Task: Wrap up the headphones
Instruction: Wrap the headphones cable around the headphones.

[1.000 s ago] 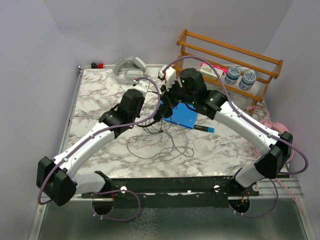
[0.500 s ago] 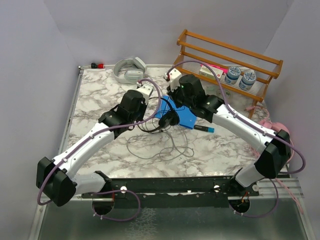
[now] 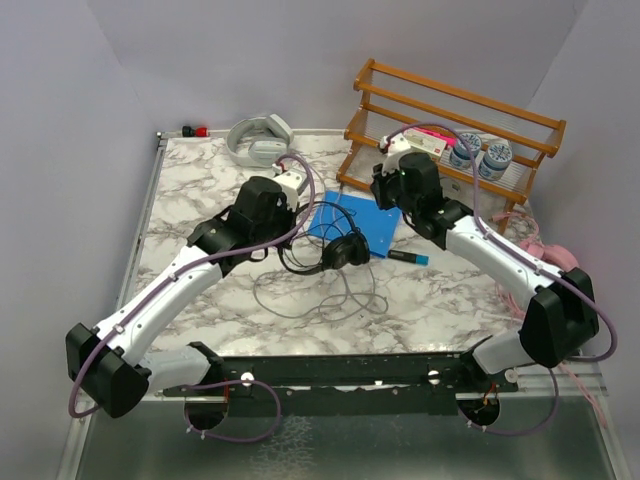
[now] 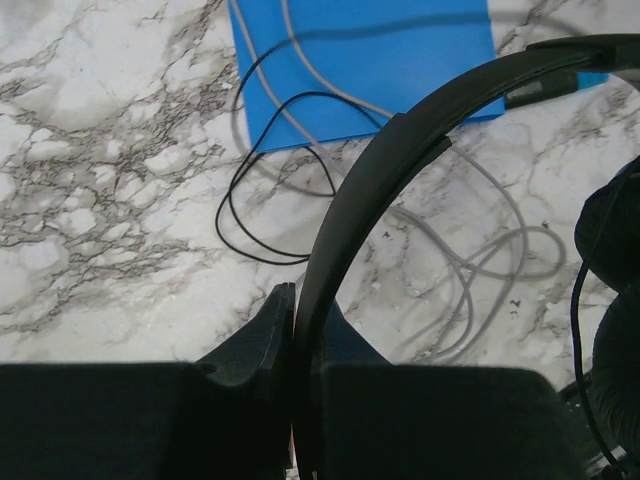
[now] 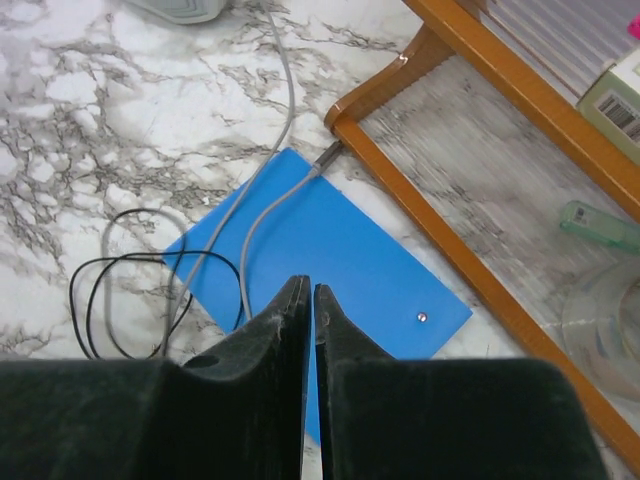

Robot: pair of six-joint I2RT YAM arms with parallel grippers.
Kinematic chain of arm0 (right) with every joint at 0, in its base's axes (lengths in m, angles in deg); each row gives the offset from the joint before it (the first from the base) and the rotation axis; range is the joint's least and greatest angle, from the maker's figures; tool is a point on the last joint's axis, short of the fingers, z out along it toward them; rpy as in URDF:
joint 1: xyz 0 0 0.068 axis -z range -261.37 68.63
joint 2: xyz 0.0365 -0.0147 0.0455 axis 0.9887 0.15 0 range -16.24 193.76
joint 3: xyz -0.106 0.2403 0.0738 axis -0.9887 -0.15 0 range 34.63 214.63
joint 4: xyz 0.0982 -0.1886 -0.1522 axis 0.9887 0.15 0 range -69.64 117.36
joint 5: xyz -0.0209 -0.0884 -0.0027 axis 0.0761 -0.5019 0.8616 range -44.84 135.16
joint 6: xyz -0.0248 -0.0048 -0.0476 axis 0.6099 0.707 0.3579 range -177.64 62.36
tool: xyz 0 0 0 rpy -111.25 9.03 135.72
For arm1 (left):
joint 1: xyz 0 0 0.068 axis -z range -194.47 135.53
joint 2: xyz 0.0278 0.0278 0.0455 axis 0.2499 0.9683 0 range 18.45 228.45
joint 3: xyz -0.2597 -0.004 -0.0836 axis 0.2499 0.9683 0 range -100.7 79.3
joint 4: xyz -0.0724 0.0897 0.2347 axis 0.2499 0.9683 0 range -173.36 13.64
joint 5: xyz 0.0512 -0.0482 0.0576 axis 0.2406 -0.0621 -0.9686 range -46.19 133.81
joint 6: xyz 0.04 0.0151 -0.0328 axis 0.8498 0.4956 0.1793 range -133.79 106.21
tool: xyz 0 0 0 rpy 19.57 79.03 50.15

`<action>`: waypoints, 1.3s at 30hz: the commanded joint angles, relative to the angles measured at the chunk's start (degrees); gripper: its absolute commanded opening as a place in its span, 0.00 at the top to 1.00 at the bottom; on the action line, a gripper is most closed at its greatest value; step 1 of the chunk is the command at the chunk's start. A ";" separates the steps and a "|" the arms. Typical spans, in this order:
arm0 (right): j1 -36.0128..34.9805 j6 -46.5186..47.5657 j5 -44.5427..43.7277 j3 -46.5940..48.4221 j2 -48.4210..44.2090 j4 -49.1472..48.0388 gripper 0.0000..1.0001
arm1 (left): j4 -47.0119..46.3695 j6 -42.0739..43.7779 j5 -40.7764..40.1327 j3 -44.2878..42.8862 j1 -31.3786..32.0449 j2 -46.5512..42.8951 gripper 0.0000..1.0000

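Note:
The small black headphones (image 3: 345, 250) hang over the near edge of the blue mat (image 3: 368, 222). My left gripper (image 3: 290, 238) is shut on their headband (image 4: 372, 185), which runs up between its fingers (image 4: 268, 335) in the left wrist view. Their thin black cable (image 4: 258, 205) loops loose above the marble. My right gripper (image 5: 310, 292) hovers above the mat by the rack, its jaws all but together with nothing between them. The grey-white headphones (image 3: 255, 140) lie at the back, and their grey cable (image 5: 262, 200) trails over the mat. The pink headphones (image 3: 548, 252) rest at the right edge.
A wooden rack (image 3: 455, 105) at the back right holds two jars (image 3: 480, 153) and a small box. A blue-tipped pen (image 3: 408, 257) lies beside the mat. Grey cable loops (image 3: 335, 295) spread over the marble in front. A red object (image 3: 192, 131) sits at the back left corner.
My right gripper has moved away from the black headphones toward the rack. The headphones now hang over the mat's near edge, in the left gripper.

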 commanded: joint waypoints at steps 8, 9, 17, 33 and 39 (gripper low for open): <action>1.82 -6.94 19.74 -20.96 -7.23 -33.85 0.88 | 4.80 -12.62 15.47 -13.28 -0.39 -0.87 1.00; 1.77 -7.02 19.93 -23.42 -7.62 -36.88 0.87 | 5.77 -13.52 16.27 -14.89 -0.39 -0.72 1.00; 1.82 -8.40 23.78 -32.93 -9.17 -56.76 0.70 | 9.85 -17.70 17.18 -20.94 -0.39 -0.31 1.00; 1.73 -7.18 34.86 -42.00 -11.61 -68.94 0.26 | 11.42 -19.85 18.48 -25.28 -0.39 3.36 1.00; 1.73 -10.19 33.86 -39.05 -5.24 -77.87 0.19 | 11.32 -21.06 20.71 -26.72 -0.39 4.38 1.00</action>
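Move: The left hand already grips the headband; the ear cups hang about 13 cm to its right and roughly level with it in reach. From the nearly shut, empty-looking right hand those cups are some 10 cm back, 5 cm to the left and slightly lower. The cable loops lie on the table about 18 cm below both hands, 4 cm back and 15 cm left of the right hand. The blue sheet lies beneath that hand, 8 cm to its left. Upward goes the left hand, about 12 cm and mostly in the first half, drifting right and a little back while rolling some 20 degrees so its right side rises, headband still pinched. The right hand draws back about 10 cm and slightly left, dipping then recovering, as it turns counter-clockwise, tips its fingers up and opens them wide beside the ear cups and the cable running down from them. ##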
